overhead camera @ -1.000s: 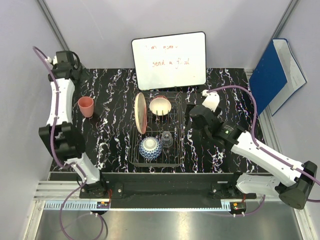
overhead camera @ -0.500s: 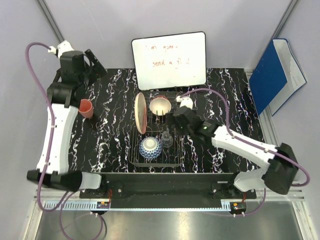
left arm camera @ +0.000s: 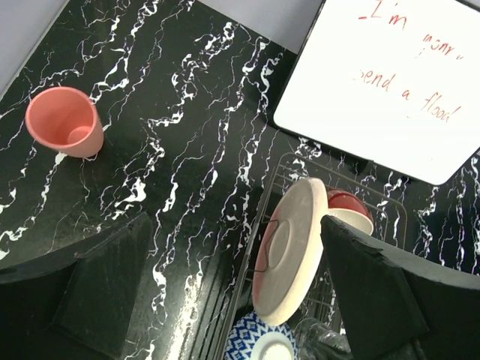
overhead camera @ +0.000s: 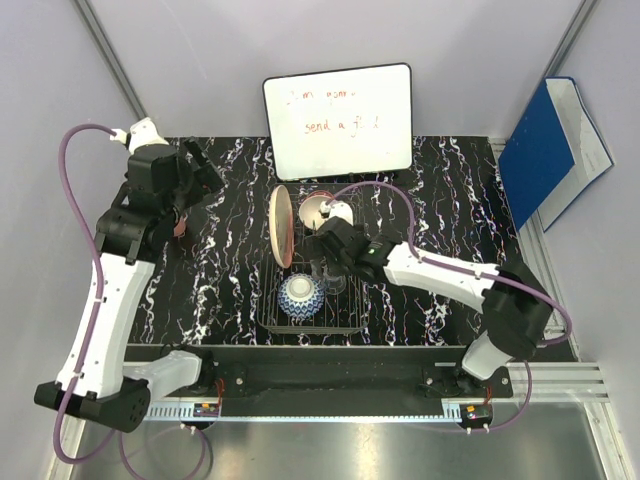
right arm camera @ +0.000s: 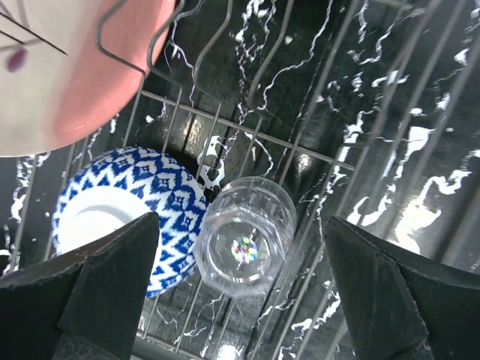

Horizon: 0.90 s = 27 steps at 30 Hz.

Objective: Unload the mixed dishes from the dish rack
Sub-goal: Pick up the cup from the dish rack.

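The silver-grey wire dish rack (overhead camera: 362,300) holds a pinkish-cream plate (overhead camera: 281,226) on edge, a cream bowl (overhead camera: 316,208) behind it, a blue-and-white bowl (overhead camera: 300,296) in front and a small clear glass (overhead camera: 335,284). My right gripper (right arm camera: 241,225) hangs open straight above the upturned glass (right arm camera: 244,240), one finger on each side and not touching it; the blue bowl (right arm camera: 127,217) lies just to its left. My left gripper (left arm camera: 234,225) is open and empty, high over the table left of the plate (left arm camera: 289,251). The salmon-pink cup (left arm camera: 64,121) stands upright on the table at far left.
A white whiteboard (overhead camera: 338,120) with red writing leans at the back, close behind the rack. A blue folder (overhead camera: 550,150) stands off the table at the right. The left arm (overhead camera: 110,290) stretches along the table's left side, over the cup.
My right gripper has reached left from beside the rack to above the glass. The left arm has swung up and rightward from the cup, its gripper now facing the rack. Both stay open.
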Motion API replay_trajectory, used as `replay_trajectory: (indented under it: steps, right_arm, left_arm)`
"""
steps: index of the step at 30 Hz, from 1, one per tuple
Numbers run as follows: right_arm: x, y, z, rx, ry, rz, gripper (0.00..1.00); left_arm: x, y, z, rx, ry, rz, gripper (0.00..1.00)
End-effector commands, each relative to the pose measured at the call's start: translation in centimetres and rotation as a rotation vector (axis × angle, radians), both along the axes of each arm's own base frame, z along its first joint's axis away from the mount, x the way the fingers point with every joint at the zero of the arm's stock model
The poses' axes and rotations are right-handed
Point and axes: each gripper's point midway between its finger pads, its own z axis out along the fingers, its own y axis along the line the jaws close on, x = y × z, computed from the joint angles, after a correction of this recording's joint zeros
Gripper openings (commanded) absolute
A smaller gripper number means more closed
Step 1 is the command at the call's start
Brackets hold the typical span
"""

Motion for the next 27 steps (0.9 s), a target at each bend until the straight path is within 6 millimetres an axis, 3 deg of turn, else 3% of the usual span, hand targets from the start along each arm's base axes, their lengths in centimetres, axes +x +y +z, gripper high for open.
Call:
replay_trajectory:
  steps: [1, 3, 7, 8, 12, 13, 15, 17, 20, 21, 23, 24, 26, 27]
  right_arm:
    - [0.6, 1.9, -0.4, 0.021, 0.004, 0.023, 0.99]
    - [0.4, 2.2, -1.0, 0.017, 0.018, 0.029, 0.96]
    - [0.5, 2.3, -1.9, 0.004, 0.030, 0.025, 0.80]
    - [0.6, 2.2, -1.9, 0.000, 0.027, 0.021, 0.70]
    - [0.6, 1.7, -1.4, -0.001, 0.011, 0.008, 0.49]
    - [0.5, 1.7, -0.6, 0.010, -0.002, 0.011, 0.47]
    - [0.5, 1.5, 0.4, 0.013, -0.024, 0.001, 0.31]
    - [0.1, 1.6, 2.8, 0.037, -0.060, 0.003, 0.24]
    - [-0.4, 1.4, 7.8, 0.096, -0.134, 0.003, 0.11]
    - [-0.7, 1.0, 10.4, 0.140, -0.172, 0.003, 0.01]
    - [-0.7, 0.1, 13.9, 0.190, -0.236, -0.014, 0.00]
    - [-0.9, -0.9, 17.2, 0.263, -0.301, -0.033, 0.00]
    - [-0.3, -3.6, 19.6, 0.298, -0.397, -0.130, 0.00]
    - [-0.3, -5.3, 23.4, 0.415, -0.482, -0.181, 0.00]
  left_arm:
    - [-0.3, 0.1, 1.5, 0.005, -0.081, -0.006, 0.99]
    - [-0.4, -0.1, 1.1, 0.007, -0.075, -0.013, 0.99]
    - [-0.4, -0.3, 0.6, 0.004, -0.067, -0.024, 0.99]
    - [-0.4, -0.4, 0.5, 0.003, -0.064, -0.025, 0.99]
    - [-0.4, -0.5, 0.2, 0.003, -0.060, -0.027, 0.99]
    - [-0.3, -0.6, 0.2, 0.002, -0.059, -0.028, 0.99]
    - [-0.4, -0.6, 0.3, 0.001, -0.063, -0.030, 0.99]
    - [-0.4, -0.6, 0.3, 0.002, -0.065, -0.029, 0.99]
    - [-0.3, -0.7, 0.4, 0.001, -0.066, -0.033, 0.99]
    - [-0.3, -0.8, 0.4, -0.002, -0.066, -0.036, 0.99]
    - [-0.2, -1.3, 0.2, -0.015, -0.062, -0.058, 0.99]
    - [-0.1, -1.6, 0.3, -0.031, -0.064, -0.068, 0.99]
    - [-0.1, -3.5, 0.7, -0.084, -0.100, -0.160, 0.99]
    - [-0.2, -4.5, 1.1, -0.113, -0.125, -0.209, 0.99]
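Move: The clear cup, upturned in the rack, lies almost straight beneath the right hand, its middle about 5 cm down and 1 cm left. The blue patterned bowl sits right beside it, some 8 cm left and 4 cm back of the hand. The upright plate stands about 11 cm left and 10 cm ahead, the cream bowl some 13 cm ahead and 4 cm left. From the left hand the cup is roughly 27 cm right, 5 cm back and 30 cm below. Down first, about 4 cm, the right hand lowers its open fingers around the clear cup and closes them on its sides. It then lifts the pinched cup straight up out of the rack, slowly at first and then fast, some 15 cm in all, the fingertips tilting upward by roughly 20 degrees late in the rise. ##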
